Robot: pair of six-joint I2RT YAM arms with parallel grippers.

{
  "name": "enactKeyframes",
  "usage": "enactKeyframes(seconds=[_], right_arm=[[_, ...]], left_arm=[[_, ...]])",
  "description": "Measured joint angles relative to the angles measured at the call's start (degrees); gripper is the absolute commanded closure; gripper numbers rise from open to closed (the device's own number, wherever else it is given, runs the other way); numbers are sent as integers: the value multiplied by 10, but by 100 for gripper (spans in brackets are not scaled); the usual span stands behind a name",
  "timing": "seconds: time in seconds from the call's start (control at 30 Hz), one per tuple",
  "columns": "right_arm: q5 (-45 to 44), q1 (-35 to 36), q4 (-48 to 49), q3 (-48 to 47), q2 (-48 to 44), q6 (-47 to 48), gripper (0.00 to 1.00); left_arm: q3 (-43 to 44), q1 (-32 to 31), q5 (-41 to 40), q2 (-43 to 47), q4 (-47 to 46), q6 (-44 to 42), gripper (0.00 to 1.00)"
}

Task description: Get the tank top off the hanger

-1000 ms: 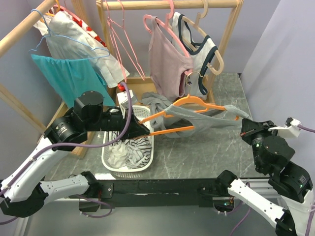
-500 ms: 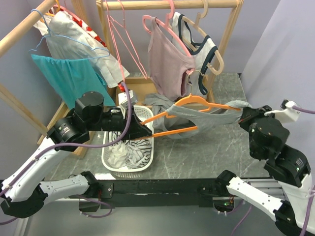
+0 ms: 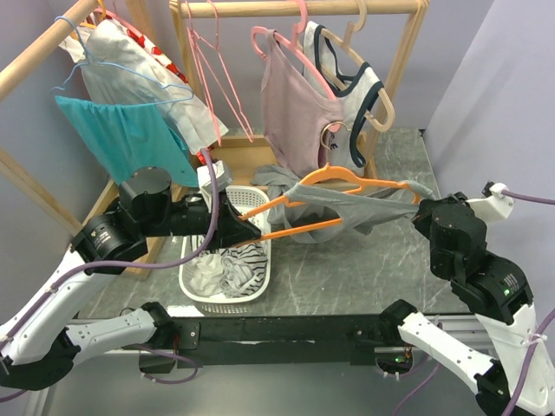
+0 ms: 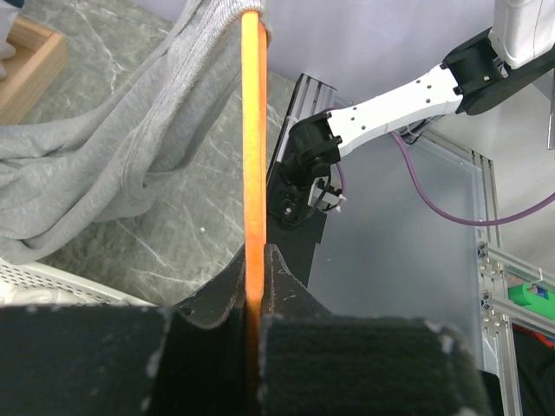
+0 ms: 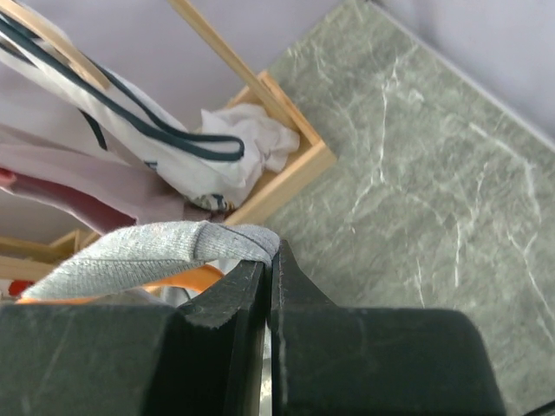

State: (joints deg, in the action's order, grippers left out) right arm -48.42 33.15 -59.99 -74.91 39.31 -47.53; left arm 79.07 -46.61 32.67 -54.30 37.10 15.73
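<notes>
An orange hanger (image 3: 340,178) is held level above the table with a grey tank top (image 3: 351,208) draped over it. My left gripper (image 3: 254,230) is shut on the hanger's lower bar at its left end; in the left wrist view the orange bar (image 4: 251,147) runs straight up from between the jaws of the left gripper (image 4: 254,260), and grey cloth (image 4: 113,173) hangs to its left. My right gripper (image 3: 420,204) is shut on the tank top's strap at the hanger's right end. The right wrist view shows the strap (image 5: 147,247) pinched at the tips of the right gripper (image 5: 270,256), orange hanger (image 5: 178,280) beneath.
A white basket (image 3: 192,279) of clothes stands below the left gripper. Behind, a wooden rack (image 3: 295,9) carries a pink top (image 3: 295,113), a white navy-trimmed top (image 3: 357,91) and bare pink hangers (image 3: 212,69). A teal garment (image 3: 121,139) hangs on the left rack.
My right gripper has moved slightly to the left with the strap in it. The hanger's right end is at about the same height and the left gripper has hardly moved.
</notes>
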Motion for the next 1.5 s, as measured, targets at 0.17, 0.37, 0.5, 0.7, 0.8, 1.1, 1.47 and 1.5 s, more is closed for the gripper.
enactKeyframes(seconds=[0.17, 0.37, 0.5, 0.7, 0.8, 1.1, 1.47, 1.5], right_arm=[[33, -13, 6, 15, 0, 4, 91], [28, -31, 12, 5, 15, 13, 92], [36, -65, 29, 17, 34, 16, 93], [65, -127, 48, 59, 36, 28, 93], [101, -141, 68, 78, 32, 38, 92], [365, -148, 138, 175, -41, 97, 72], [489, -148, 156, 101, -105, 146, 43], [493, -148, 164, 99, -110, 146, 43]], left_arm=[[-1, 0, 0, 2, 7, 0, 99], [-1, 0, -4, 2, 4, 0, 99], [-3, 0, -13, 10, 6, 0, 99], [-7, 0, -26, 14, 9, 0, 99], [-17, 0, -32, 20, 6, 0, 99], [-36, 0, -49, 10, -49, 1, 99], [-44, -2, -52, -75, -125, 0, 99], [-48, -3, -56, -79, -128, 0, 99]])
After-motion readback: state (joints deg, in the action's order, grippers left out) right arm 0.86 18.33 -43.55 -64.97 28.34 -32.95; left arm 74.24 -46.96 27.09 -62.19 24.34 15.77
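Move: The grey tank top is stretched along the orange hanger, its middle about 22 cm to the right hand's left, 3 cm ahead and 5 cm lower; that hand already pinches its end, with the hanger's right tip some 2 cm ahead and 2 cm left at about finger height. The left hand keeps the hanger's other end, the tank top roughly 12 cm ahead, 18 cm right and 8 cm below. The basket lies some 10 cm ahead, 8 cm left and 33 cm below the left hand. The tank top's pinched end is worked off the hanger's right tip by the right hand, which goes down some 7 cm and slightly forward, then swings about 10 cm left. Its fingers open and let go of the cloth as it turns some 35 degrees counter-clockwise, draws back and rises again. The left hand keeps its grip, near still at first, finally carrying the hanger about 6 cm forward, a little less to the right, and somewhat down. ##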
